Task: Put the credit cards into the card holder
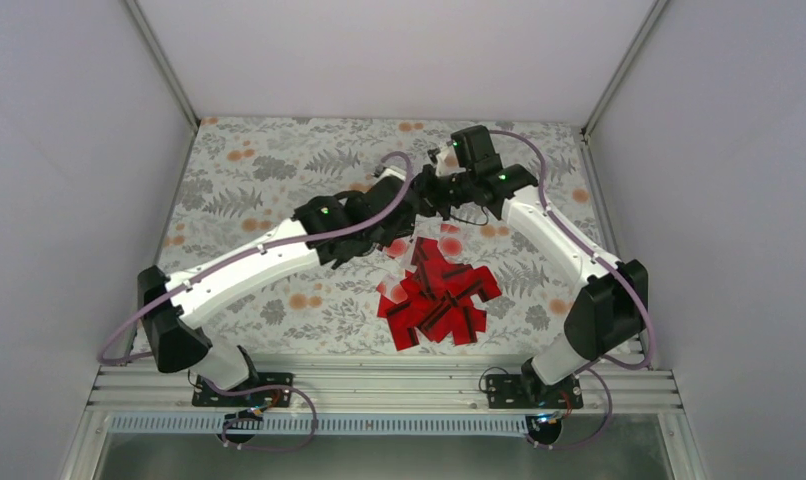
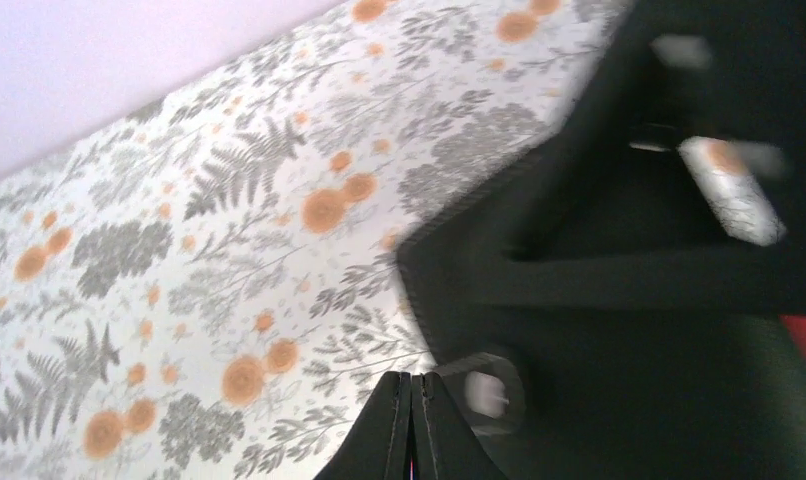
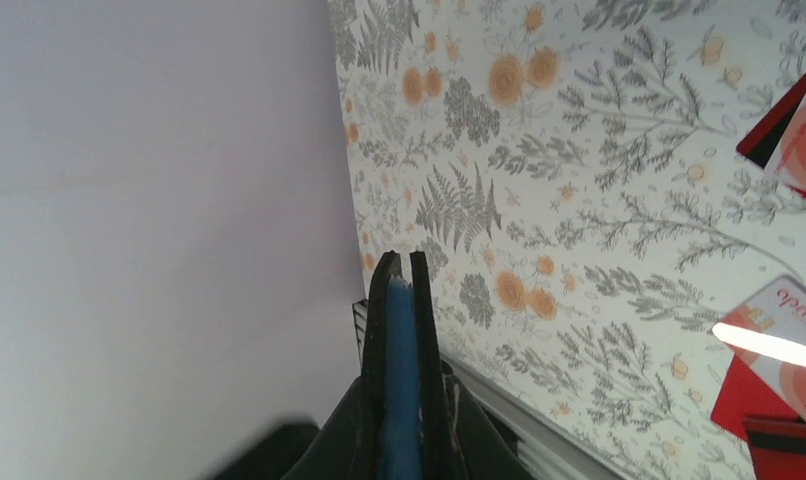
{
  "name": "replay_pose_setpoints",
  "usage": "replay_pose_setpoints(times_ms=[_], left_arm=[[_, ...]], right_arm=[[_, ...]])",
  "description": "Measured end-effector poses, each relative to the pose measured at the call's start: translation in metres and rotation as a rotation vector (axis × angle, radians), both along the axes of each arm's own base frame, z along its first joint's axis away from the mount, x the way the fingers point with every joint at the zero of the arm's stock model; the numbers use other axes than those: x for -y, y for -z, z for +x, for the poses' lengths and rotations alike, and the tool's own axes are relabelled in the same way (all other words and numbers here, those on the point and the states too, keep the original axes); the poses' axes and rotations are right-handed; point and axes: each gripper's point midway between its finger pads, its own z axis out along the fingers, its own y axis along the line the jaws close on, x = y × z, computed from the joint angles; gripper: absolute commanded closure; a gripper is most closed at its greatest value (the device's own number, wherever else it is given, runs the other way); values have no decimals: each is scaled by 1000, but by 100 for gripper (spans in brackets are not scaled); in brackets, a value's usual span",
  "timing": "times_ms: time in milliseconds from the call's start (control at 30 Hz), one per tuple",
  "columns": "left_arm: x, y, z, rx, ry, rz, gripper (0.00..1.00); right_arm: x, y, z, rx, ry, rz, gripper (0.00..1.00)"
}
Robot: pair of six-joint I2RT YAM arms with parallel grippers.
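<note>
A loose heap of red credit cards point(image 1: 439, 295) lies on the flowered cloth in front of both grippers. My right gripper point(image 3: 400, 258) is shut on the card holder point(image 3: 401, 380), whose blue panel shows edge-on between its jaws. In the top view it point(image 1: 451, 188) hangs above the far middle of the cloth. My left gripper point(image 2: 412, 378) is shut, its tips right beside the black card holder point(image 2: 539, 330) and its snap tab. A thin red sliver shows low in the seam between its jaws; I cannot tell what it is. In the top view the left gripper point(image 1: 426, 198) meets the right one.
Single cards point(image 3: 779, 340) lie on the cloth point(image 1: 279, 180) beside the right gripper, another point(image 3: 794, 120) farther off. White walls close in the left, back and right. A metal rail point(image 1: 379, 385) runs along the near edge by the arm bases.
</note>
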Motion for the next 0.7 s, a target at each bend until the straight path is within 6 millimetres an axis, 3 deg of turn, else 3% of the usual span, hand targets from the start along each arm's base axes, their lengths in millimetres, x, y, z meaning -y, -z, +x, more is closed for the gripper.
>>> replay_pose_setpoints(times_ms=[167, 333, 433, 533, 600, 700], left_arm=[[-45, 1, 18, -5, -135, -36, 98], [-73, 13, 21, -47, -219, -76, 96], [-79, 21, 17, -82, -231, -108, 64], [-71, 19, 6, -105, -149, -178, 41], [-62, 9, -4, -106, -71, -236, 32], [-45, -12, -12, -101, 43, -307, 30]], right_arm=[[-3, 0, -9, -27, -34, 19, 96], [-3, 3, -14, -44, -48, 26, 96], [-3, 6, -15, -54, -51, 25, 96], [-3, 7, -15, -56, -49, 20, 96], [-2, 8, -15, -55, -47, 17, 96], [-1, 10, -14, -57, -40, 6, 96]])
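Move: Right beside the left fingertips is the card holder's snap strap, about 2 cm to their right at the same height and level with them. The holder's middle, gripped by the right hand, is some 4 cm right of the left fingertips, level and at their height. On the table about 24 cm below the left hand, a loose card lies roughly 3 cm ahead and 1 cm left, the red card pile 9 cm back and 8 cm right. From the right hand, the strap is about 3 cm back, 4 cm left and 1 cm lower. Sweeping away from the holder's strap, the left hand travels about 8 cm left and a little forward with its fingers still shut, sinking slightly. It then turns back, going some 3 cm right, 3 cm back and 3 cm up towards the holder as the fingers spread wide and the wrist rolls, left side down. The right hand keeps its pinch on the holder, easing back about 1.5 cm. ##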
